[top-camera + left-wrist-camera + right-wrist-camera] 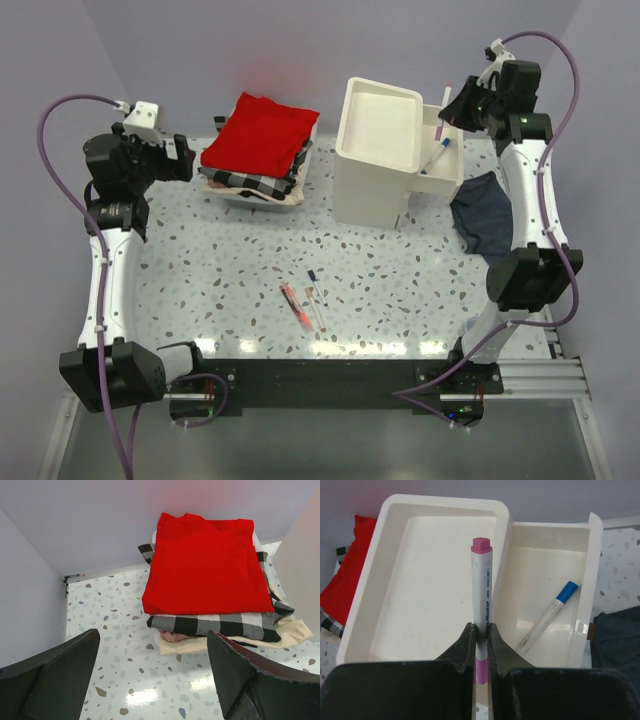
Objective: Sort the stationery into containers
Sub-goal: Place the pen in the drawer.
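My right gripper (480, 630) is shut on a white pen with a pink cap (482, 580), holding it above the white drawer unit (372, 190) at the back right. In the top view the right gripper (455, 108) hangs over the pulled-out drawer (452, 172). That drawer (547, 540) holds a white pen with a blue cap (547, 617). An orange-red marker (294, 303) and two thin pens (314, 308) (312, 274) lie on the table near the front centre. My left gripper (152, 637) is open and holds nothing, high over the table at the far left (185, 158).
A stack of red and checked folded cloths (258, 145) sits at the back centre, just ahead of the left fingers (210, 570). A dark blue-grey cloth (482, 225) lies right of the drawer unit, beside the right arm. The unit's top is a shallow tray (420, 580).
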Controlling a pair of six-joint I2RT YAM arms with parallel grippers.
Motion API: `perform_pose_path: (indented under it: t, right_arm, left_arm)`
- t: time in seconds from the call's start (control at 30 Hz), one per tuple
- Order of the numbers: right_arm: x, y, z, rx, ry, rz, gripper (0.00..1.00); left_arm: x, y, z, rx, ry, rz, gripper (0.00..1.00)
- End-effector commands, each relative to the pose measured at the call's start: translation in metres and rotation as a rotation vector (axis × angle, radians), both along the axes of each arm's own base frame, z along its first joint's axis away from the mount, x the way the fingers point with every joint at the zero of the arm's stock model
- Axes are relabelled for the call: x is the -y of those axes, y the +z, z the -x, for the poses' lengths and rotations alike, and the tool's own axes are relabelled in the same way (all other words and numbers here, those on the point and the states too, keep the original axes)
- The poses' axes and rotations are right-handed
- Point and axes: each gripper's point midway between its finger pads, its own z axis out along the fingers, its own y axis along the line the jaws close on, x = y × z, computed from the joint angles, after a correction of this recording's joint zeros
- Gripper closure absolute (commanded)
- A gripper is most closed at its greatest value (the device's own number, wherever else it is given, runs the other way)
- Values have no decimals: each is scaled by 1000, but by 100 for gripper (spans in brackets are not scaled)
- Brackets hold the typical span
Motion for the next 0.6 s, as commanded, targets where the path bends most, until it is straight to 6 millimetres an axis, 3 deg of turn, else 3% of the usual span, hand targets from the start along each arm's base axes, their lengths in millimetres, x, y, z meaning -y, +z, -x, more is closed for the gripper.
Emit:
perform_pose_path:
  t: [0.0, 0.07, 0.1, 0.2, 0.37, 0.4, 0.5, 0.53, 0.57]
  right_arm:
    - [15, -16, -9, -30, -87, 17, 100]
    - [18, -17, -8, -32, -102, 30, 87]
    - [18, -15, -8, -25, -93, 30, 69]
    - [13, 0, -3, 14, -74, 25, 54]
    - [5, 28, 19, 82, -29, 36, 41]
    - [0, 23, 25, 72, 0, 38, 41]
    - [-35, 15, 60, 70, 175, 114, 42]
    - [-61, 10, 74, 89, 296, 186, 42]
    - [-75, 0, 93, 65, 378, 226, 42]
  left_arm:
    - [-1, 37, 5, 96, 6, -5, 7]
    - [-1, 38, 6, 100, 8, -9, 7]
    - [-2, 38, 6, 100, 11, -9, 7]
    - [-1, 38, 6, 102, 8, -5, 7]
    - [2, 41, 4, 113, -7, 10, 7]
    - [2, 41, 4, 112, -6, 16, 7]
    - [5, 46, 5, 126, -16, 38, 7]
    - [7, 52, 6, 143, -20, 42, 7]
    - [9, 55, 7, 151, -29, 46, 7]
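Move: The right hand holds the pink pen over the open drawer, whose middle lies about 10 cm below it and some 3 cm to its right, level with it front to back. The blue marker in there lies about 2 cm back, 4 cm right and 11 cm down from the hand. The box's top tray is some 15 cm left, 4 cm ahead and 5 cm lower; the blue cloth is about 18 cm right, 9 cm back and 18 cm down. From the left hand the drawer is roughly 65 cm right, 10 cm ahead and 9 cm below. Down about 3.5 cm towards the drawer, easing slightly right, the right hand brings the pink pen lower, then the fingers open to a bit over half and let go of it. Empty, the hand draws back some 4 cm, rising a little and swinging about 2 cm left. ##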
